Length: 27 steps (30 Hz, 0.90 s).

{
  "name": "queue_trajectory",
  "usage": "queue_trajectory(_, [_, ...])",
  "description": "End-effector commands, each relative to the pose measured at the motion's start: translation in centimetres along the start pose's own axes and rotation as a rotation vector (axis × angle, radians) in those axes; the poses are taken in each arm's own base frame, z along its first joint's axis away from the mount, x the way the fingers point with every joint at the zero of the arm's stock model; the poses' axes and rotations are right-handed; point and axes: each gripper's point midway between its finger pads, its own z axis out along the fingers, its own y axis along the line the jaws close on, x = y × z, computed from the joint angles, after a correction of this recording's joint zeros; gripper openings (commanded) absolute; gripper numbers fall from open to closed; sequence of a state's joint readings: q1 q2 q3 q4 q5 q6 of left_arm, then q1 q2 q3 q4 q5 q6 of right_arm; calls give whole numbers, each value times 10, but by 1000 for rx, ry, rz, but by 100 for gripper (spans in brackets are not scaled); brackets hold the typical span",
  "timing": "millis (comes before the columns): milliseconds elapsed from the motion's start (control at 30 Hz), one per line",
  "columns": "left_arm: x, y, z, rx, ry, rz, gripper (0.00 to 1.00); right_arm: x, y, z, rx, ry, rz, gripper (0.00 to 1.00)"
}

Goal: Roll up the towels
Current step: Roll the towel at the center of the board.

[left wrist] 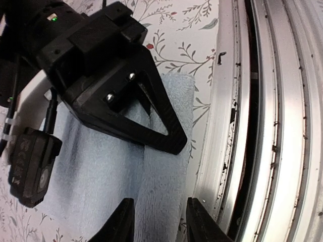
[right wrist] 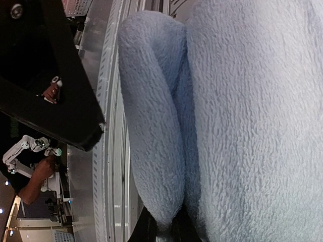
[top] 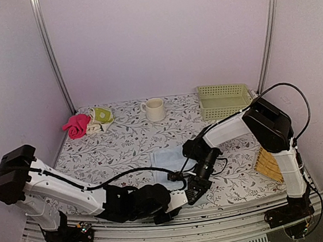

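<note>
The pale blue terry towel [top: 166,158] lies flat near the table's front edge, and its near end is turned over into a thick roll [left wrist: 164,186] [right wrist: 151,116]. My right gripper [right wrist: 165,233] is shut on one end of that roll, and it also shows as a black triangle [left wrist: 151,116] in the left wrist view. My left gripper [left wrist: 160,224] is open and straddles the roll, with a gap beside its right finger [left wrist: 202,222]. The yellow-green and cream patterned towel [top: 100,116] lies crumpled at the back left, far from both grippers.
A pink cloth [top: 76,125] lies beside the patterned towel. A cream mug [top: 154,109] and a green plastic basket [top: 224,100] stand at the back. A yellow bamboo tray [top: 268,164] sits by the right arm. The metal front rail [left wrist: 262,126] runs right next to the roll.
</note>
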State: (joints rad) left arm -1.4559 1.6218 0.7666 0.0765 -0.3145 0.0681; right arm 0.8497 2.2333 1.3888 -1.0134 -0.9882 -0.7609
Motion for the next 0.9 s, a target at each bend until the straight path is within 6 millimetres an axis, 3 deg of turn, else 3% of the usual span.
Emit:
queue_trajectory(0, [4, -3, 17, -23, 50, 148, 37, 21, -18, 8, 27, 70, 36, 4])
queue_trajectory(200, [16, -11, 31, -4, 102, 197, 33, 21, -18, 8, 23, 67, 40, 4])
queue_trajectory(433, [22, -13, 41, -8, 135, 203, 17, 17, -16, 7, 15, 60, 36, 4])
queue_trajectory(500, [26, -12, 43, -17, 150, 209, 11, 13, -5, 2, -5, 52, 38, 9])
queue_trajectory(600, [27, -13, 41, -7, 159, 207, 4, -5, 22, -20, -45, -8, -43, 27])
queue_trajectory(700, [24, -16, 38, 23, 155, 194, 0, -24, 36, -52, -21, -90, -114, 34])
queue_trajectory(800, [23, -20, 35, 52, 151, 180, 0, -34, 15, -73, 88, -128, -113, 36])
queue_trajectory(867, [23, -20, 34, 61, 150, 171, 0, -32, -8, -73, 167, -107, -54, 36])
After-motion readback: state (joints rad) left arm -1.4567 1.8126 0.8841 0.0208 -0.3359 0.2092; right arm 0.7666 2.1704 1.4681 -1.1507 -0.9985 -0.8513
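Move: The rolled near edge of the towel runs left to right along the board's front rim; its middle is about 2 cm right of the left hand and 4 cm below, neither ahead nor back. The right hand already pinches this towel roll, whose middle lies some 3 cm to its left. From the left hand, the towel's flat part centres roughly 12 cm ahead, 2 cm right and 5 cm lower; the wicker tray is about 13 cm ahead and 36 cm right. The left fingers come down about 4 cm astride the towel roll, the wrist rolling some 10 degrees, then close and pinch it just left of the right hand's grip. The right hand holds its pinch until the left has nearly shut, then opens, lets go of the roll and lifts about 4 cm while pulling roughly 3 cm forward, towards the flat part. ##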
